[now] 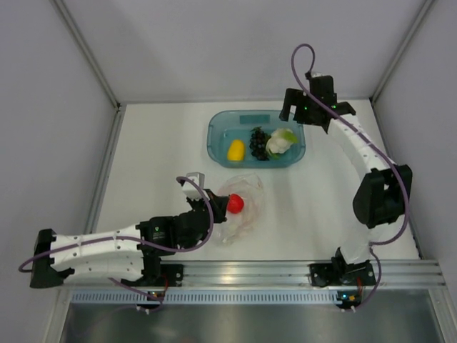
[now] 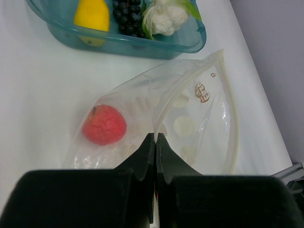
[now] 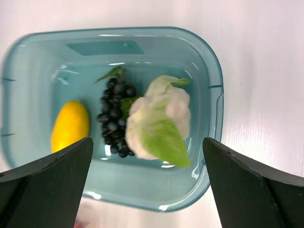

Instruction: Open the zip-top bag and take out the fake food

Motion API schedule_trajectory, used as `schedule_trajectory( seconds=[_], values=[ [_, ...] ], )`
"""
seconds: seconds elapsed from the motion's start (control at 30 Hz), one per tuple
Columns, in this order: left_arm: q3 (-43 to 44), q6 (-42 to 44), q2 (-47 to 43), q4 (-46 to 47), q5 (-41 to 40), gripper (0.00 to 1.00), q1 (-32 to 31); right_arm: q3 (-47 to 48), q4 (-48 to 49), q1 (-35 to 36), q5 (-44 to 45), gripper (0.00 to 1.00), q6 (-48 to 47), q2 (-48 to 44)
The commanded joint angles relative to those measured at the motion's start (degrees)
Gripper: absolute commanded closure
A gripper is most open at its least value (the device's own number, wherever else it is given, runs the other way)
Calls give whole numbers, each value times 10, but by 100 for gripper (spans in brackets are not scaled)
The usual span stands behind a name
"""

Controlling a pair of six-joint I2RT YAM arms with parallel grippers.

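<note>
The clear zip-top bag [image 1: 246,211] lies on the white table in front of the tray, with the red apple [image 1: 235,204] inside it. My left gripper [image 2: 156,136] is shut on the near edge of the bag [image 2: 199,104]; the apple [image 2: 104,124] sits just right of the fingertips. The teal tray [image 1: 214,136] holds the yellow fruit [image 1: 235,149], the dark grapes [image 1: 258,143] and the cauliflower [image 1: 280,141]. My right gripper [image 3: 147,141] is open and empty, hovering above the tray's [image 3: 214,95] far right corner.
Grey walls close in the table on the left, back and right. A metal rail [image 1: 285,271] runs along the near edge between the arm bases. The tray's front wall [image 2: 142,47] stands just beyond the bag.
</note>
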Motion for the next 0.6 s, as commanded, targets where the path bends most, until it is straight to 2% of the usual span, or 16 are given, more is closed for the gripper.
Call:
schedule_trajectory(
  seconds=[0.0, 0.07, 0.13, 0.27, 0.3, 0.5, 0.57],
  values=[
    [28, -4, -2, 8, -9, 100, 2, -10, -12, -12, -59, 1, 15, -106],
    [29, -15, -2, 8, -16, 100, 2, -63, 18, -27, -187, 1, 27, -142],
    [27, -27, -4, 9, -28, 100, 2, -97, 46, -21, -224, 12, 44, -202],
    [37, -31, 11, 9, -39, 100, 2, -161, 41, 40, -213, 28, 71, -287],
    [41, -31, 15, 10, -40, 100, 2, -166, 30, 53, -196, 35, 70, -314],
    [42, -56, 30, 8, -56, 100, 2, -191, -31, 211, -104, 50, 50, -377],
    [41, -64, 34, 8, -57, 100, 2, -209, -28, 266, -67, 51, 61, -389]
  ],
)
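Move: The apple, last food in the bag, lies roughly 22 cm back from the right hand, 14 cm to its left and 17 cm below. The cauliflower is almost straight under that hand, about 15 cm down and 1 cm left. The grapes are some 7 cm left and 1 cm back, the mango about 14 cm left and 3 cm back, both some 16 cm down. From the left hand the apple is about 9 cm ahead, 2 cm right and 19 cm below. The empty right hand climbs off the bin and swings back about 22 cm and 12 cm to the left, towards the bag with the apple, doing most of its roughly 12 cm of rising early and then sweeping on level and fast. On the way it turns some 30 degrees counter-clockwise and its fingers close from wide open to about half, while the left hand keeps its pinch on the bag's rim and barely shifts. ##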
